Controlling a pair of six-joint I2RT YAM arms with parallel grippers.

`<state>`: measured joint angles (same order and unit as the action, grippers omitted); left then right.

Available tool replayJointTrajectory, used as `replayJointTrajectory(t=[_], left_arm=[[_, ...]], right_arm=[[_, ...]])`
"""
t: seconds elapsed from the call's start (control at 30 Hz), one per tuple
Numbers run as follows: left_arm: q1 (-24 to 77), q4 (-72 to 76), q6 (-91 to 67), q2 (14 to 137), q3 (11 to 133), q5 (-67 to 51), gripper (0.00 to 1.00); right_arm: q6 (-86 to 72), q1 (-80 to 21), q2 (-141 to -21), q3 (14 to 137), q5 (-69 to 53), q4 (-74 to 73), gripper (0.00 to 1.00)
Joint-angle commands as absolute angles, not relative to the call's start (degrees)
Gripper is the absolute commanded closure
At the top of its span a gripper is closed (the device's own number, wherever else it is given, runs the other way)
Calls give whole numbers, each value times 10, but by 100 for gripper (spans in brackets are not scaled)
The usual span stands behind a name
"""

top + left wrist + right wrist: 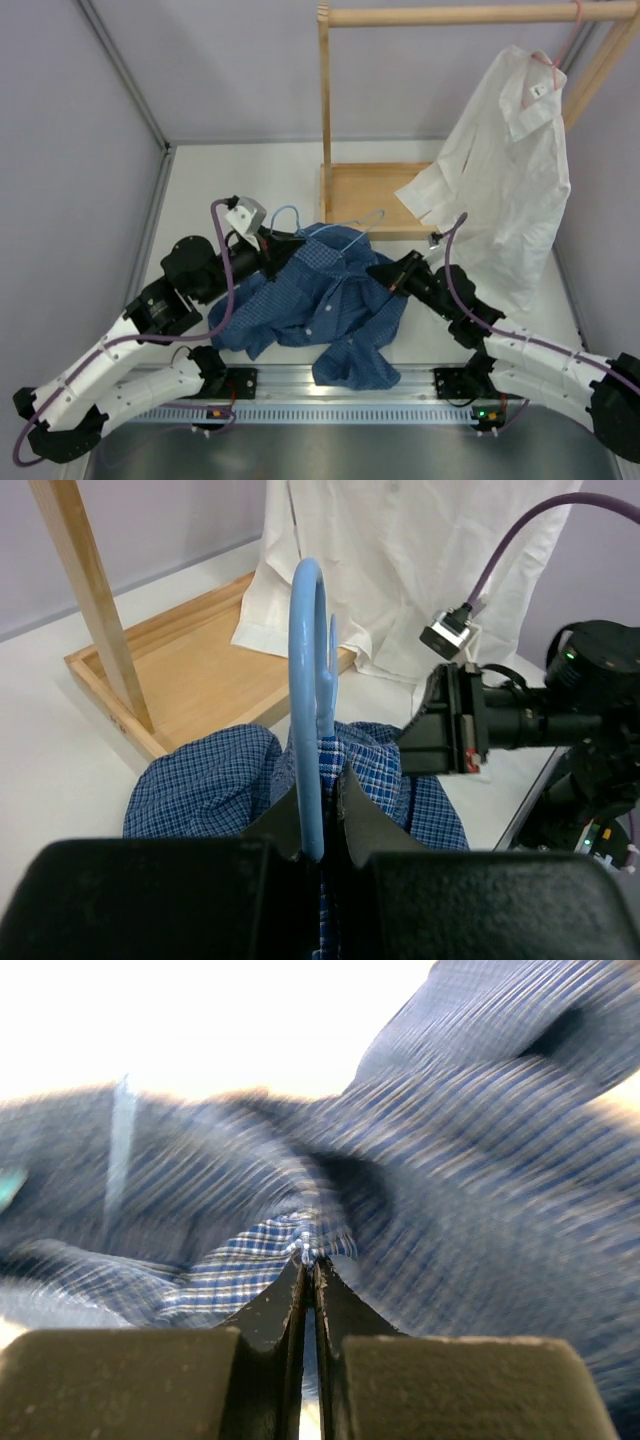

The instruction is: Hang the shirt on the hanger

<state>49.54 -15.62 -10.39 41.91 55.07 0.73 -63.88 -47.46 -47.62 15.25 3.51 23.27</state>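
Note:
The dark blue checked shirt (320, 300) lies bunched on the table between the two arms. The light blue wire hanger (290, 215) sticks out of its far side, hook to the left. In the left wrist view the hanger's neck (305, 680) runs down between the jaws of my left gripper (322, 790), which is shut on it with shirt (200, 780) cloth pressed beside it. At the shirt's right side, my right gripper (308, 1260) is shut on a small fold of the shirt (480, 1160); that view is motion-blurred. From above, the left gripper (275, 245) and the right gripper (385, 272) flank the collar area.
A wooden clothes rack with a tray base (365, 195) and a top rail (450, 15) stands behind the shirt. A white collared shirt (510, 160) hangs from the rail on a pink hanger (555, 55) at the right. Grey walls enclose the table.

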Motion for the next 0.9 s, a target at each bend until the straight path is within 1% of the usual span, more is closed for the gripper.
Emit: replayJointTrajectory(t=[0.0,0.07,0.13,0.37,0.5,0.73,0.83,0.87], left_arm=[[495,-147,-121,394,556,-25,100],[496,-157,-127,392,550,-47,100],[496,-162,-129,388,542,-59,100],[496,-196,-137,369,525,-63,100],[496,-229,-128,372,533,-62,100],[496,-258,-113,396,550,-86,100],[496,-259,-120,412,562,-62,100],[496,-259,-127,426,574,-22,100]], right_arm=[[-585,-379,-472,183,-45,213,100],[-571,-331,-481,197,-77,213,100],[-558,-307,-495,218,-115,201,100],[-527,-192,-533,253,-192,181,100],[-498,-166,-549,286,-208,155,100],[-396,-166,-574,366,-240,108,100],[-368,-175,-555,382,-263,106,100],[-360,-188,-549,387,-266,103,100]])
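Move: The right hand pinches an edge of the blue shirt; the hanger's free end sticks out bare about 8 cm ahead of it, 4 cm to its right and some 11 cm higher. From that hand the shirt's heap lies 12 cm left, 5 cm back and 11 cm down, and the rack's wooden tray about 22 cm ahead, 3 cm right and 14 cm down. From the left hand, holding the hanger near its hook, the pinched edge is about 13 cm right, 2 cm ahead and 16 cm lower. Keeping its pinch on the shirt edge, the right hand sweeps forward and to its right, about 10 cm over the table, towards the hanger's free end, and rises some 6 cm, mostly near the finish, rolling around its fingers by about 15 degrees as it draws the cloth up over that end. Meanwhile the left hand, still gripping the hanger by its neck, first eases back a couple of centimetres and then sinks about 5 cm, tipping slightly, so that the hanger comes down to meet the raised shirt. ##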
